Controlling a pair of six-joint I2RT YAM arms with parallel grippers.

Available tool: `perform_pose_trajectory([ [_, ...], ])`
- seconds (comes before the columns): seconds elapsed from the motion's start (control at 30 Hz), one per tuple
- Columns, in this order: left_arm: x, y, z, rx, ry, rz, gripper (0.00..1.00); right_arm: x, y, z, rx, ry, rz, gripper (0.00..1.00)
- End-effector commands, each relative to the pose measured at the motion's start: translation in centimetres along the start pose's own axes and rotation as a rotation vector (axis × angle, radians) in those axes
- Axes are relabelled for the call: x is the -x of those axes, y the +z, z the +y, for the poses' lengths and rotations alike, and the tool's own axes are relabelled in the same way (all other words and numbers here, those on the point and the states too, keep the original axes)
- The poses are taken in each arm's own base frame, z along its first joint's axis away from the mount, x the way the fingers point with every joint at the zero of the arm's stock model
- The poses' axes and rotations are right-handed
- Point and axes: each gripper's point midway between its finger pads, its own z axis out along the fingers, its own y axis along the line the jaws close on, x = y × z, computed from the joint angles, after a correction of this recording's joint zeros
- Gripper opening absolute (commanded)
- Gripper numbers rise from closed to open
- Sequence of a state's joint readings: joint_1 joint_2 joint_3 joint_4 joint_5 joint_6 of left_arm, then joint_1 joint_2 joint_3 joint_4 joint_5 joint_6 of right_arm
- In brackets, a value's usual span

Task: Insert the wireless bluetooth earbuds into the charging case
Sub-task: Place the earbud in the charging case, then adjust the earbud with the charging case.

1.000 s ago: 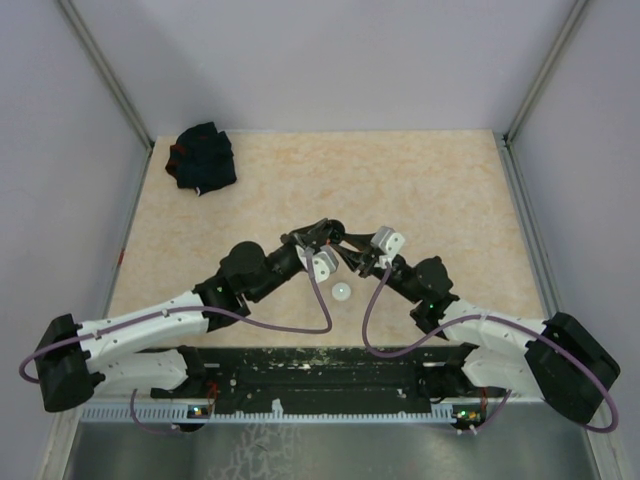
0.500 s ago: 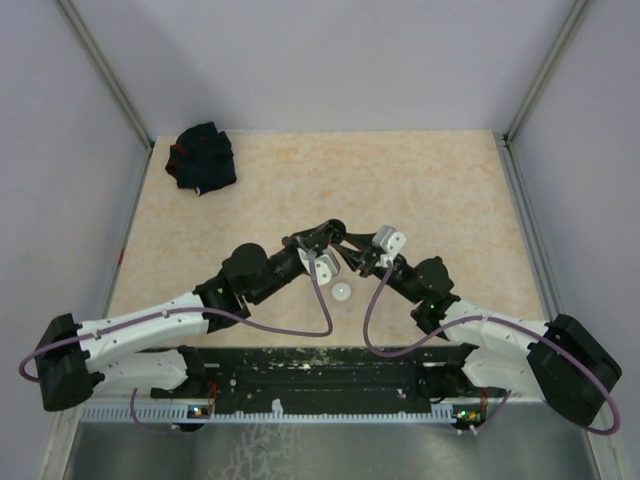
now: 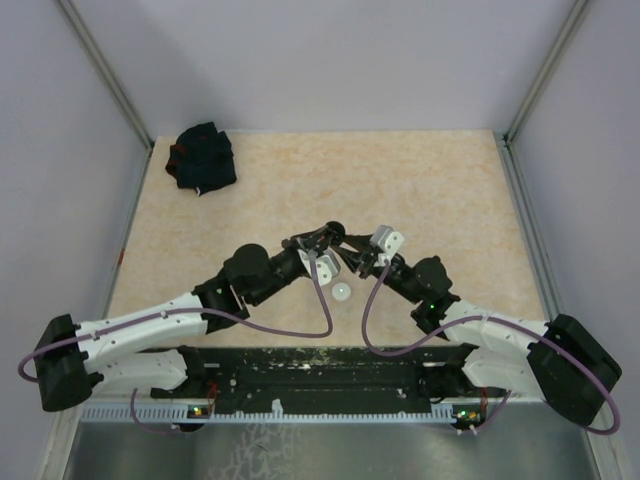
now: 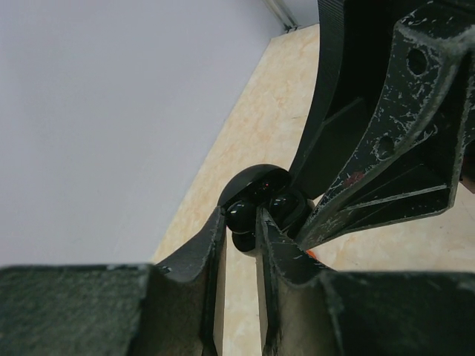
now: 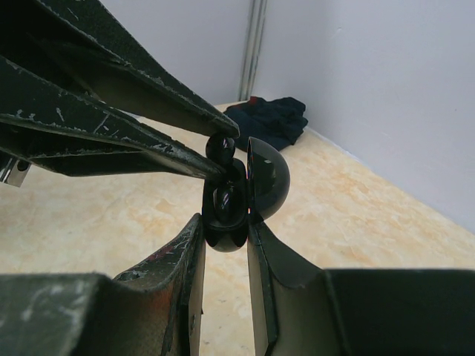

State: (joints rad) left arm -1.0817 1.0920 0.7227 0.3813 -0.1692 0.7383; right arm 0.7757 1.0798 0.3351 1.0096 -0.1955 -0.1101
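Observation:
Both grippers meet above the table's middle. My right gripper (image 5: 225, 226) is shut on the base of the glossy black charging case (image 5: 225, 239), held off the table with its domed lid (image 5: 269, 182) swung open. A dark earbud (image 5: 227, 199) lies inside the case. My left gripper (image 4: 240, 222) is opening on a second glossy black earbud (image 4: 241, 212), which sits right at the case's open mouth (image 4: 271, 194). In the top view the left gripper (image 3: 322, 247) and the right gripper (image 3: 346, 252) nearly touch, and the case between them is hidden.
A small white round piece (image 3: 342, 291) lies on the table just below the grippers. A black fabric bundle (image 3: 203, 158) sits at the far left corner. Grey walls with metal posts (image 3: 108, 80) enclose the tabletop.
The left wrist has sunk slightly, and its gripper is opening. Everything else stands as before.

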Motion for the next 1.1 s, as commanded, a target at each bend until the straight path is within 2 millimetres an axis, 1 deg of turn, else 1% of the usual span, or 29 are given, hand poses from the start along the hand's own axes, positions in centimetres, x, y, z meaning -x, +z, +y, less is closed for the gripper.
perform_pose_trajectory([
  [0.0, 0.9, -0.3, -0.9, -0.046, -0.036, -0.016, 0.25, 4.5, 0.8, -1.3, -0.046, -0.017, -0.129, 0.00],
  [0.33, 1.2, 0.0, -1.3, -0.071, -0.056, -0.021, 0.32, 4.4, 0.8, -1.3, -0.045, -0.017, -0.126, 0.00],
  [0.5, 1.4, -0.1, -0.9, -0.059, -0.068, -0.016, 0.37, 4.3, 0.8, -1.3, -0.044, -0.015, -0.122, 0.00],
  [0.57, 1.6, -0.3, -0.5, -0.042, -0.085, -0.014, 0.41, 4.2, 0.8, -1.3, -0.047, -0.014, -0.116, 0.00],
  [0.63, 1.7, -0.6, 0.4, -0.002, -0.114, -0.008, 0.47, 4.1, 0.8, -1.4, -0.049, -0.015, -0.116, 0.00],
  [0.77, 1.0, -1.3, 2.2, 0.105, -0.197, 0.037, 0.57, 4.0, 0.7, -1.3, -0.049, -0.013, -0.111, 0.00],
  [0.93, 1.0, -1.2, 2.1, 0.107, -0.279, 0.065, 0.62, 4.0, 0.7, -1.3, -0.049, -0.014, -0.113, 0.00],
  [1.07, 2.1, -1.4, 1.7, 0.072, -0.321, 0.015, 0.68, 4.1, 0.7, -1.4, -0.050, -0.015, -0.114, 0.00],
])
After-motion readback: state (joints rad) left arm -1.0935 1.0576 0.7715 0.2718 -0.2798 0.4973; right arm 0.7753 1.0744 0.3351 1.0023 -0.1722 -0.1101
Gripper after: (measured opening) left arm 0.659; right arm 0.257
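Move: The left fingertips are still around the earbud, right at the open black case. The case's middle lies about 1 cm ahead, 2 cm to the right and 1 cm below them. On the table, roughly 22 cm below the left hand, the orange disc lies about 8 cm ahead, level sideways, and the white disc some 6 cm back and 3 cm right. The right hand holds the case, its middle about 1 cm ahead, left and above. The left hand, its grip on the earbud already easing, sinks and draws back about 1 cm each, then lets go as its fingers spread from about a quarter to two-thirds open. It backs off the case to the left by some 2 cm while rising again and coming slightly forward, rolling about 15 degrees counter-clockwise as seen along its fingers from behind, while the right hand keeps its pinch on the case and stays nearly still. ##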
